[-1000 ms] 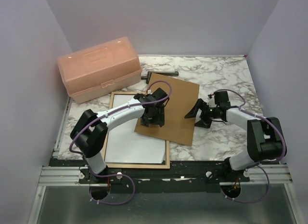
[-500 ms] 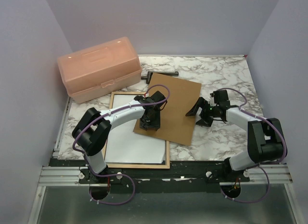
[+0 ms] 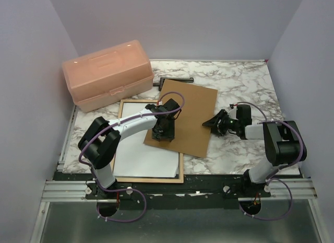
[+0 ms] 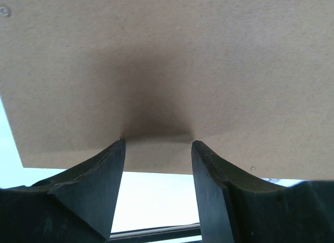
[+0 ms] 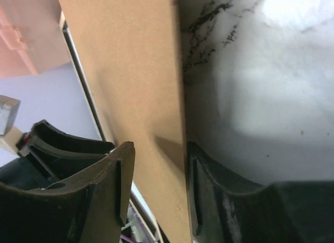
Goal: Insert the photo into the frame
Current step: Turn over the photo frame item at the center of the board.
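Observation:
The frame (image 3: 151,178) lies flat at centre-left, tan wood face up. Inside it is the photo (image 3: 141,157), plain white back up, also visible as the white area (image 4: 156,201) in the left wrist view. A brown backing board (image 3: 190,107) lies askew over the frame's far right corner. My left gripper (image 3: 163,130) is open, its tips (image 4: 158,142) resting on the board (image 4: 167,60) just inside its near edge. My right gripper (image 3: 214,123) is open and straddles the board's right edge (image 5: 159,146): one finger is above the board (image 5: 130,70), the other low against the marble.
A pink plastic box (image 3: 107,73) stands at the back left. A dark tool handle (image 3: 175,80) lies just behind the board. The marble table (image 3: 245,81) stretches to the right and back, with walls on three sides.
The right gripper has turned at the wrist, drawn in to the board's right edge, and its jaws have narrowed. The left gripper slid a little toward the board's left edge, then stayed still.

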`<state>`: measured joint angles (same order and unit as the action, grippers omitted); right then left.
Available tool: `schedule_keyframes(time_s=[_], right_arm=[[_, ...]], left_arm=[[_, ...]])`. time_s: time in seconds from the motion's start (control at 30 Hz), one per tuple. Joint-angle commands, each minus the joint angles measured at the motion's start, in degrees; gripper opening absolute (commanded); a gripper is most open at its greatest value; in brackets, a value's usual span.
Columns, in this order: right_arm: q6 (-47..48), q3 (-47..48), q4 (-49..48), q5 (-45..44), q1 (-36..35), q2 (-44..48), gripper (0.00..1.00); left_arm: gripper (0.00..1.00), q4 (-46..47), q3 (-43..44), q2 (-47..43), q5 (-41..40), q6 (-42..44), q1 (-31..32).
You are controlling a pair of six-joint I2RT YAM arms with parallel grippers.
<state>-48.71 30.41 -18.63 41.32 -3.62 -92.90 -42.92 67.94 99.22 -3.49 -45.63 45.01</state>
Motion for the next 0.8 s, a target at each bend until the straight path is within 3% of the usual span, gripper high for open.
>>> schedule_keyframes(time_s=[0.0,0.1,0.23,0.5,0.77], right_arm=[[-5.6,-2.9,-13.7,6.3,0.5,0.0,0.42],[-6.9,-3.7,-14.8,6.6,0.5,3.5,0.16],[-6.6,-3.2,-12.7,6.7,0.5,10.0,0.01],[1.9,9.4,12.5,1.9,0.5,22.8,0.00],[14.0,37.8,49.7,-9.5,0.5,22.2,0.00]], left_arm=[[0.56,2.7,-1.2,-1.9,2.2,0.8,-0.2],[0.59,4.1,-1.7,-3.1,2.9,1.0,-0.2],[0.62,6.1,-2.7,-6.7,3.3,1.5,-0.2],[0.73,6.9,-3.5,-17.2,1.7,2.4,0.0],[0.76,6.6,-3.7,-26.0,1.4,2.3,-0.1]])
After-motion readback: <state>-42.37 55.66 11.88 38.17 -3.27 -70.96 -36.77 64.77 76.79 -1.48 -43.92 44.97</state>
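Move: The brown backing board lies brown side up; its middle is about 3 cm ahead and 14 cm left of my right hand, whose open fingers already straddle its right edge. From my left hand, down at the board's near-left part, that middle is some 10 cm ahead and 9 cm right. The frame with its white sheet is centred level with my left hand, 7 cm to its left and 4 cm lower; the grey handle lies about 26 cm ahead of it and 5 cm right. I shut my right fingers on the board's right edge, pinching it, then lift it about 20 cm, easing a little forward near the end while that hand tips up some 20 degrees. My left hand waits low, then comes off the board's near-left part and rises about 12 cm, tilting and opening its fingers wider. ##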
